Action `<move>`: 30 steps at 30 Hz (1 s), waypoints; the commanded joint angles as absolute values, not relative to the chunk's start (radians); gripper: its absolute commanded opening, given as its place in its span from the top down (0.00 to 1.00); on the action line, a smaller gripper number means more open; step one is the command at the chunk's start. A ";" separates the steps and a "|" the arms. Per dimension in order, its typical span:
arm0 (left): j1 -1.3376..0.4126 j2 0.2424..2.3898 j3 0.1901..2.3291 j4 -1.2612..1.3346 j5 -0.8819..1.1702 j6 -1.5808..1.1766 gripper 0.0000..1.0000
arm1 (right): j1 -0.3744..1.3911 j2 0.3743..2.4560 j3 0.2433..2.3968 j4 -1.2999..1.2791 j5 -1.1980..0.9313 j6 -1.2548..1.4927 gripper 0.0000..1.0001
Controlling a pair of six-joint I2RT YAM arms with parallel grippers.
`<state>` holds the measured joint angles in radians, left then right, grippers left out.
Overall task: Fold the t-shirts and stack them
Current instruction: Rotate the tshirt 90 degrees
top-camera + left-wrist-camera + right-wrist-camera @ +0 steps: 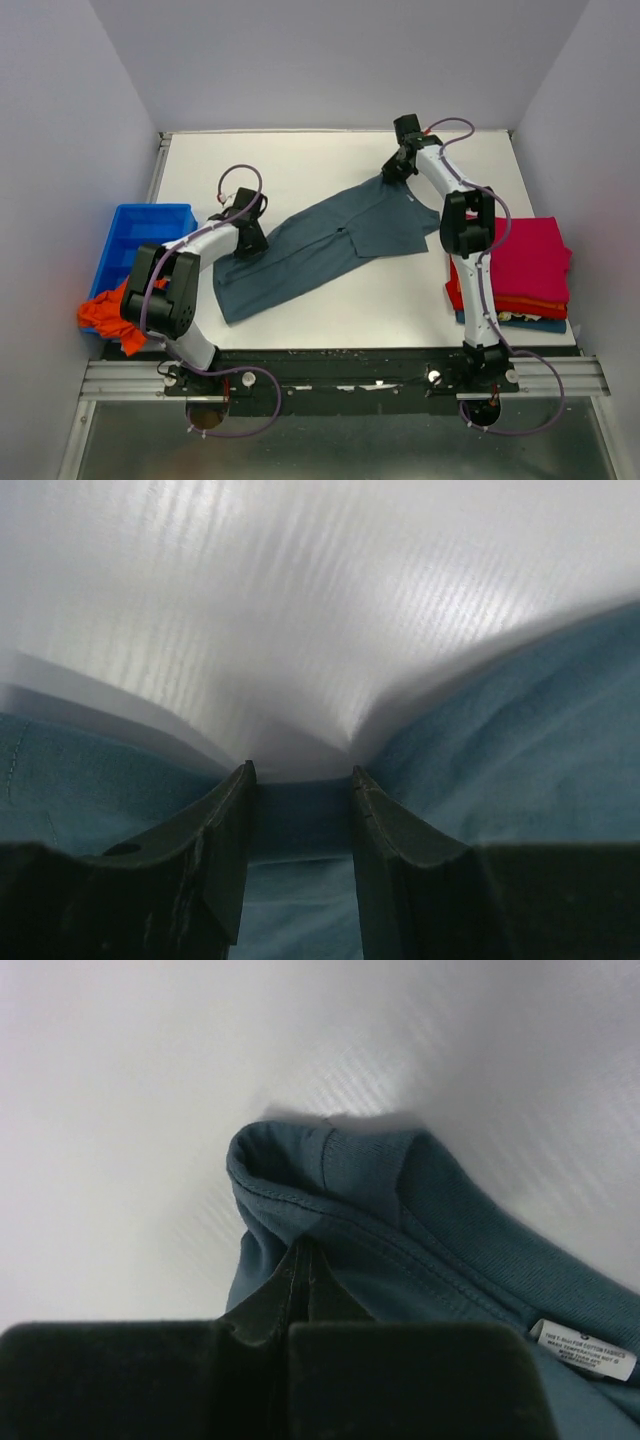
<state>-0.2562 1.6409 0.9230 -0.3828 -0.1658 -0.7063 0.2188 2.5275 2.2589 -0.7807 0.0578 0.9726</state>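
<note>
A slate grey-blue t-shirt (320,245) lies stretched in a slant across the white table, from near left to far right. My left gripper (250,238) is down at its left edge. In the left wrist view the gripper (300,775) is open, its fingers straddling the edge of the cloth (520,740). My right gripper (393,172) holds the shirt's far end. In the right wrist view it (305,1248) is shut on the cloth (400,1230) beside the ribbed collar, and a white label (585,1350) shows.
A stack of folded t-shirts sits at the right edge, magenta-pink (530,255) on top of red (500,300) and others. A blue plastic bin (150,235) stands at the left, and an orange t-shirt (100,312) spills over its near end.
</note>
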 commanded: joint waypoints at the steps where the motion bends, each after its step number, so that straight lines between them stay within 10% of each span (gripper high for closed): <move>1: -0.345 1.664 0.841 -0.431 -0.049 -0.810 0.53 | 0.281 2.572 2.292 -0.747 0.009 0.954 0.99; 30: -0.891 1.508 0.618 -0.135 -0.017 -1.396 0.49 | 0.348 2.674 2.418 -0.505 -0.075 1.032 0.99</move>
<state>-0.8310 1.5311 0.6704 -0.0364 -0.0452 -1.3182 0.3470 2.6282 2.3909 -0.5533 -0.0189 1.0176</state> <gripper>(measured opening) 0.493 0.011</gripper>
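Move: The dark blue shirt's far corner is already pinched in the right hand; bare table it is taken towards lies about 11 cm left and 4 cm ahead, a centimetre or two below. The shirt's middle is some 17 cm right of the left hand and level with it; that hand's goal, bare table just off the shirt's near edge, is about 20 cm right, 12 cm back. The blue bin stands roughly 28 cm left, 6 cm back. The shirt is swung round by both hands. The left hand, fingers staying half open against the cloth, drags its end about 20 cm right and 12 cm back, rolling some 30 degrees so its left side drops, while the right keeps its pinch on the far corner and pulls it left, then eases forward, rising slightly and tilting its fingertips outward. ##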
